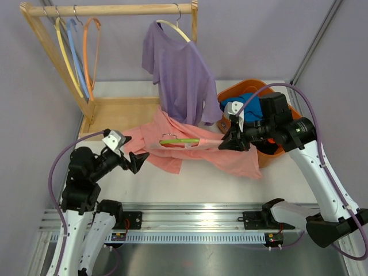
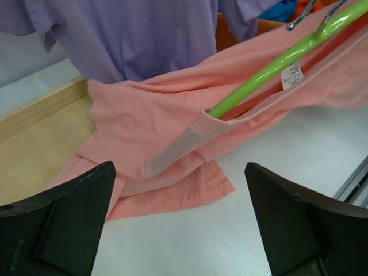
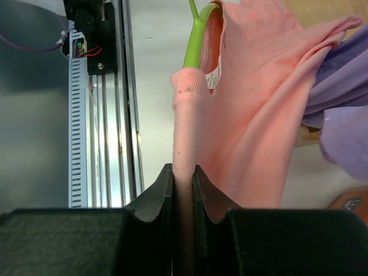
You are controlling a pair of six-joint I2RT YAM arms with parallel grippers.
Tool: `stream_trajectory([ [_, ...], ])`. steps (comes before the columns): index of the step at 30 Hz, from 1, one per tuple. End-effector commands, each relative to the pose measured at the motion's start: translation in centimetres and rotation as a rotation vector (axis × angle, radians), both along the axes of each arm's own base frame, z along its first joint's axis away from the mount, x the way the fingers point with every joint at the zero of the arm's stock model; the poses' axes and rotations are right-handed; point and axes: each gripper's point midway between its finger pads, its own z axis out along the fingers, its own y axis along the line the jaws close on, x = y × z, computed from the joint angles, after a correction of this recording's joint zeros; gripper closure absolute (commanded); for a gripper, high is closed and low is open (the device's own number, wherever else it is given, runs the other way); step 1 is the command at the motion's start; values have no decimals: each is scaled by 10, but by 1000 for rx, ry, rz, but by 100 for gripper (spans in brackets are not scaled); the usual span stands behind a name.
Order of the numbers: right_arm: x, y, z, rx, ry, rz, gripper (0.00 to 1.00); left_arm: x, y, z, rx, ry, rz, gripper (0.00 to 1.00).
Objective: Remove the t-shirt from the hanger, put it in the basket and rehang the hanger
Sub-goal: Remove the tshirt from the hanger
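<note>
A pink t-shirt (image 1: pixel 190 150) on a green hanger (image 1: pixel 179 141) is stretched across the middle of the table. My right gripper (image 1: pixel 225 142) is shut on the shirt's right shoulder and holds it up; the wrist view shows pink cloth (image 3: pixel 185 144) pinched between the jaws, with the hanger's green arm (image 3: pixel 195 40) beyond. My left gripper (image 1: pixel 138 159) is open and empty just left of the shirt's left shoulder. In the left wrist view the shirt (image 2: pixel 149 126) and the hanger (image 2: pixel 270 69) lie ahead of the open fingers (image 2: pixel 75 218).
A purple t-shirt (image 1: pixel 181 75) hangs from the wooden rack (image 1: pixel 109 10) at the back. Three empty hangers (image 1: pixel 77 52) hang at the rack's left. An orange basket (image 1: pixel 267 152) with blue cloth sits at the right. The rack's wooden base (image 1: pixel 118 112) lies behind the pink shirt.
</note>
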Motion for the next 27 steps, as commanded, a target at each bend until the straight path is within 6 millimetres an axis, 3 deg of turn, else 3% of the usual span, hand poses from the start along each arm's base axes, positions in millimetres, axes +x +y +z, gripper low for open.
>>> stream_trajectory([
  [1,-24,-1,15,56,-69,102,100,6,-22,7,94,-125,-203,1],
  [9,-28,4,25,97,-54,129,100,17,-39,-3,135,-93,-351,1],
  [19,-25,12,36,129,3,167,100,24,-49,-20,186,-80,-394,5],
  [23,-25,15,40,142,21,175,100,24,-51,-23,189,-80,-408,17],
  [27,-26,16,41,151,45,180,100,23,-54,-21,171,-86,-415,42],
])
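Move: Some 6 cm to the left hand's right, 4 cm ahead and 5 cm lower is the pink t-shirt's free shoulder, with the green hanger's end inside. The purple t-shirt hangs about 23 cm ahead, 17 cm right and roughly 12 cm higher. From the right hand, which grips the other end, that free shoulder lies about 27 cm left, 1 cm ahead and 10 cm lower; the orange basket is some 16 cm right, 14 cm ahead and 24 cm below. Swinging in on the pink shirt's free shoulder, the left hand goes right and down about 5 cm each, with a little forward, turning some 20 degrees clockwise; near the end the open fingers, on either side of the cloth-covered green hanger, start to close. The right hand keeps its pinch on the opposite end, easing back and slightly up by a centimetre or two. ##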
